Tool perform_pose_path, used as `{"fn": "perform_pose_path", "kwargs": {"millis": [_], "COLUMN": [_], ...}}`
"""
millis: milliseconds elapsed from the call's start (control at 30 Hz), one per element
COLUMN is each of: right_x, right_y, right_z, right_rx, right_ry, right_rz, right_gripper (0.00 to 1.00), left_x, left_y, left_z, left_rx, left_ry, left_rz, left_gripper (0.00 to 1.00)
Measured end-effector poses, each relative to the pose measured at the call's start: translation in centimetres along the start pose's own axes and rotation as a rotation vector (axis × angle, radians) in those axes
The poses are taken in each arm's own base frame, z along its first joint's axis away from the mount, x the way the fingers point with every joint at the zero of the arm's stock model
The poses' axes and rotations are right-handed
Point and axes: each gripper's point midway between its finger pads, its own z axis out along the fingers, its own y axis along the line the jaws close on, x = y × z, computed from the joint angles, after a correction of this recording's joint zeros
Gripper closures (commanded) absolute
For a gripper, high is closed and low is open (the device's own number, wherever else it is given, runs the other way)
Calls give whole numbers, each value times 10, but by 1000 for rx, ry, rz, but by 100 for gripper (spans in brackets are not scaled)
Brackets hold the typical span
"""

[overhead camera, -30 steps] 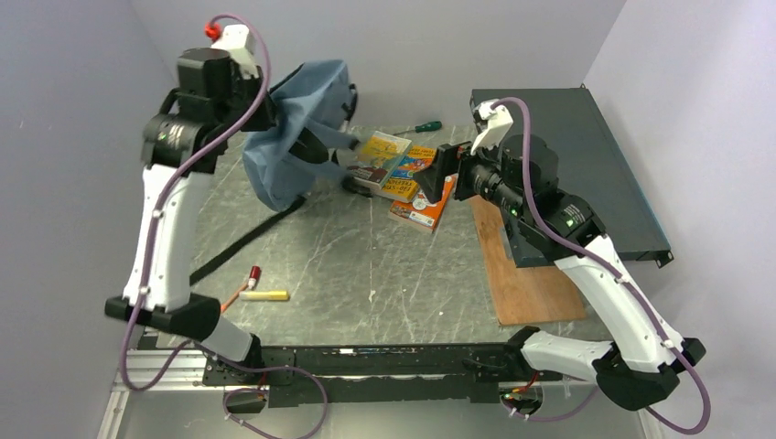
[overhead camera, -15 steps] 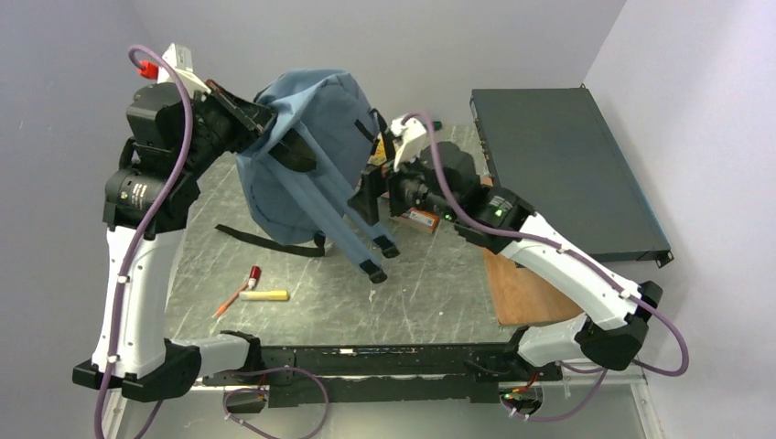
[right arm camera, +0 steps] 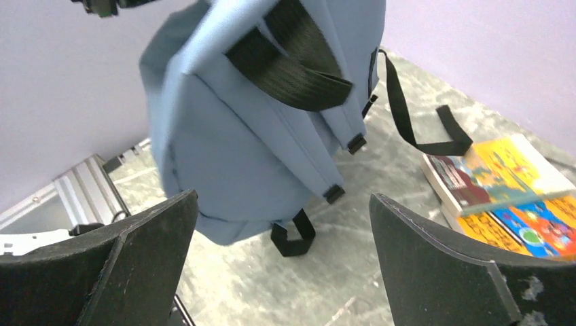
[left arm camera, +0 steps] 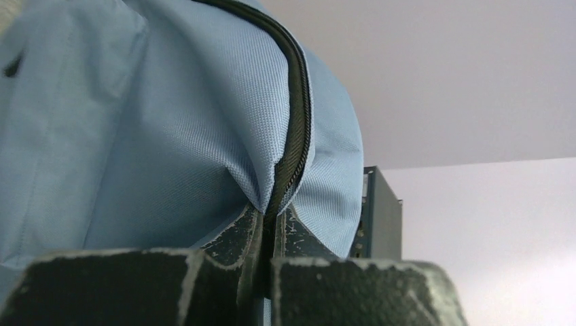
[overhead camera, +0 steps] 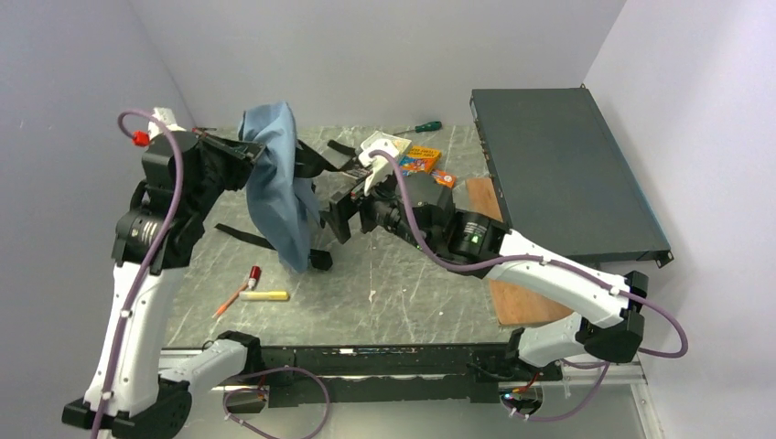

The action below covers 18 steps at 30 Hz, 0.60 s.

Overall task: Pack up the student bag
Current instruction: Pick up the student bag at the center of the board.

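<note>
The student bag [overhead camera: 279,183], grey-blue fabric with black straps, hangs off the table from its top edge. My left gripper [overhead camera: 253,149] holds it up at the back left. In the left wrist view that gripper [left arm camera: 268,224] is shut on the bag's [left arm camera: 170,136] black zipper seam. My right gripper [overhead camera: 331,219] stands open just right of the hanging bag, nothing between its fingers. In the right wrist view the bag's [right arm camera: 231,136] back and padded straps [right arm camera: 292,64] face the open gripper [right arm camera: 282,197].
A stack of colourful books [overhead camera: 409,157] [right arm camera: 502,183] lies behind the right arm, a green screwdriver [overhead camera: 425,126] beyond. A dark metal box [overhead camera: 558,174] and a wooden board [overhead camera: 526,293] are on the right. A red-capped pen [overhead camera: 252,274] and a yellow marker [overhead camera: 264,295] lie front left.
The left arm has swung the lifted bag left and nearer, so it now hangs edge-on. The right arm has reached left from the books toward the bag, still open.
</note>
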Motion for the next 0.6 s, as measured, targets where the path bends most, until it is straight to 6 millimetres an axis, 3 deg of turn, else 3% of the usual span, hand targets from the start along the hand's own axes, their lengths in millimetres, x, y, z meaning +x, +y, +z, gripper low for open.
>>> {"fn": "perform_pose_path", "kwargs": {"millis": [133, 300, 400, 600], "right_x": [1, 25, 42, 65], "right_y": [21, 42, 46, 36], "right_z": [14, 37, 46, 65], "right_rx": [-44, -65, -53, 45], "right_ry": [-62, -68, -60, -55], "right_rz": [-13, -44, -61, -65], "right_gripper": [0, 0, 0, 1], "left_x": [-5, 5, 12, 16], "left_y": [-1, 6, 4, -2], "left_z": [-12, 8, 21, 27], "left_rx": [42, 56, 88, 127], "left_ry": [-33, -5, 18, 42], "left_rz": [-90, -214, -293, -383], "left_gripper": [100, 100, 100, 100]}}
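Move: The student bag hangs from the closed left fingers, its middle about 10 cm below that hand, 3 cm to its right and level with it fore and aft. From the wide-open right hand the bag's middle is some 12 cm left, 7 cm ahead and 6 cm below. The books lie about 30 cm ahead of the right hand, 5 cm right and 35 cm down; the yellow marker lies 20 cm left, barely 1 cm ahead and 38 cm down. The hanging bag is approached by the right hand, which travels left and then mostly down, about 7 cm each way, bringing its still wide-open fingers around the bag's lower near edge. The left hand keeps its pinch beside the zipper, rolls its left side down by over 20 degrees, and after a small draw back eases forward, slightly right and down. ##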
